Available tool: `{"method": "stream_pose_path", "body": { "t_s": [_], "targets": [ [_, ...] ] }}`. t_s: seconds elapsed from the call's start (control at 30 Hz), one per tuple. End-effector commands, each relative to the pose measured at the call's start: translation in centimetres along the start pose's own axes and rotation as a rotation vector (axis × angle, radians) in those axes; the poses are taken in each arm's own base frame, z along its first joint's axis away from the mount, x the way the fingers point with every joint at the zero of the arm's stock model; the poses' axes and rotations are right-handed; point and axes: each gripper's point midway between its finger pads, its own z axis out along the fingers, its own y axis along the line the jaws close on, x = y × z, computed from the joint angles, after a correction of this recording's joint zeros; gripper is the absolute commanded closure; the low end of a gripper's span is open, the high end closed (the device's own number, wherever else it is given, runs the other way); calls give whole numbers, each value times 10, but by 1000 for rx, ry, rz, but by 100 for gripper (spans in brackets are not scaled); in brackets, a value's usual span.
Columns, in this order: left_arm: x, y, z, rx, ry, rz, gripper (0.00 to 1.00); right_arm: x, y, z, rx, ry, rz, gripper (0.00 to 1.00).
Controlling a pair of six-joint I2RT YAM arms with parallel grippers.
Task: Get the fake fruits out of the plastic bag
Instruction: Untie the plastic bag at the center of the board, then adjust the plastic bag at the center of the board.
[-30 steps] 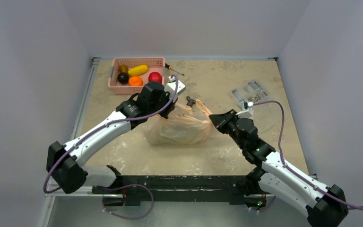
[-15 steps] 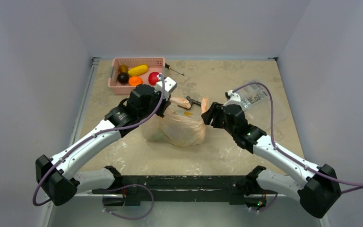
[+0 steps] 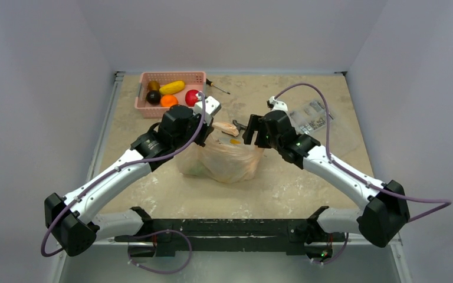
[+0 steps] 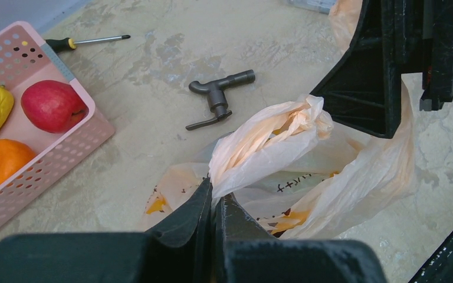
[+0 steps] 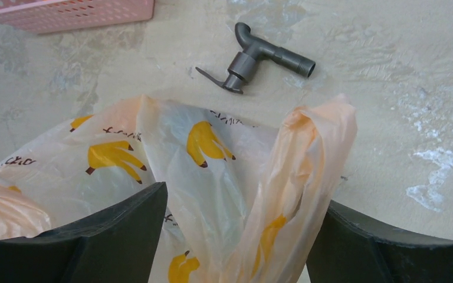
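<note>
The plastic bag (image 3: 227,162), pale peach with yellow banana prints, sits crumpled mid-table. My left gripper (image 4: 214,197) is shut on one twisted handle (image 4: 271,135) at the bag's left top. My right gripper (image 5: 248,194) is open, its fingers standing on either side of the other handle (image 5: 307,153) without pinching it. A faint green tint (image 3: 196,170) shows through the bag's lower left wall; nothing else inside can be made out. A yellow fake fruit (image 3: 172,88) and a dark round one (image 3: 153,97) lie in the pink basket (image 3: 171,76).
The basket also holds an orange ball (image 3: 168,101) and a red apple (image 4: 52,106). A grey tap-shaped part (image 5: 253,59) lies just behind the bag. A screwdriver (image 4: 88,41) lies right of the basket. A clear packet of small parts (image 3: 312,118) is at the back right.
My right gripper went from shut to open and swung left and farther back over the bag's right handle. My left arm lifted its handle slightly, then held still.
</note>
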Motion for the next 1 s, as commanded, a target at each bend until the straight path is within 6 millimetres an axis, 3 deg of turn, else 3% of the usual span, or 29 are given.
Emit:
{"method": "stream_pose_path", "body": {
  "t_s": [0.0,0.17,0.2,0.3,0.37,0.53,0.7,0.8,0.97],
  "targets": [
    [-19,-1,-2,8,-59,-22,100,-11,-1,-12,22,-27,57,25],
    [-18,0,1,3,-50,-18,100,-23,-11,-27,38,-106,54,29],
    [-17,0,1,5,-46,-20,100,-24,-10,-29,31,-110,47,36],
    [-15,-2,3,11,-39,-20,100,-28,-10,-33,22,-131,24,84],
    [-13,-1,5,10,-32,-12,98,-32,-13,-34,27,-156,4,100],
    [-7,-19,-4,124,26,64,48,-41,10,-42,-78,-157,-30,100],
    [-23,-20,-12,92,85,98,11,-48,23,-50,-154,-190,-30,100],
    [-41,-10,-11,-47,125,173,6,-49,26,-49,-164,-182,-39,100],
    [-51,-24,-1,-76,161,261,4,-47,27,-50,-173,-178,-52,100]
  ]
}}
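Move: The left hand still pinches the bag's left handle. From it the bag body lies about 18 cm below, 6 cm right and 3 cm back, and the grey tap some 8 cm ahead, 10 cm right and 23 cm down. The bag's right handle stands between the right hand's open fingers, about 1 cm right of the hand point. From that hand the tap is roughly 6 cm ahead, 4 cm left and 17 cm below. The right fingers pinch shut on the bag's right handle as that hand shifts about 2 cm left and rises; it keeps hold and lifts on to about 5 cm up, easing back slightly to the right. The left hand then lets go of the left handle, opening wide while it dips and draws back by 1.5 cm or so, then climbs clear some 6 cm, heading right. ##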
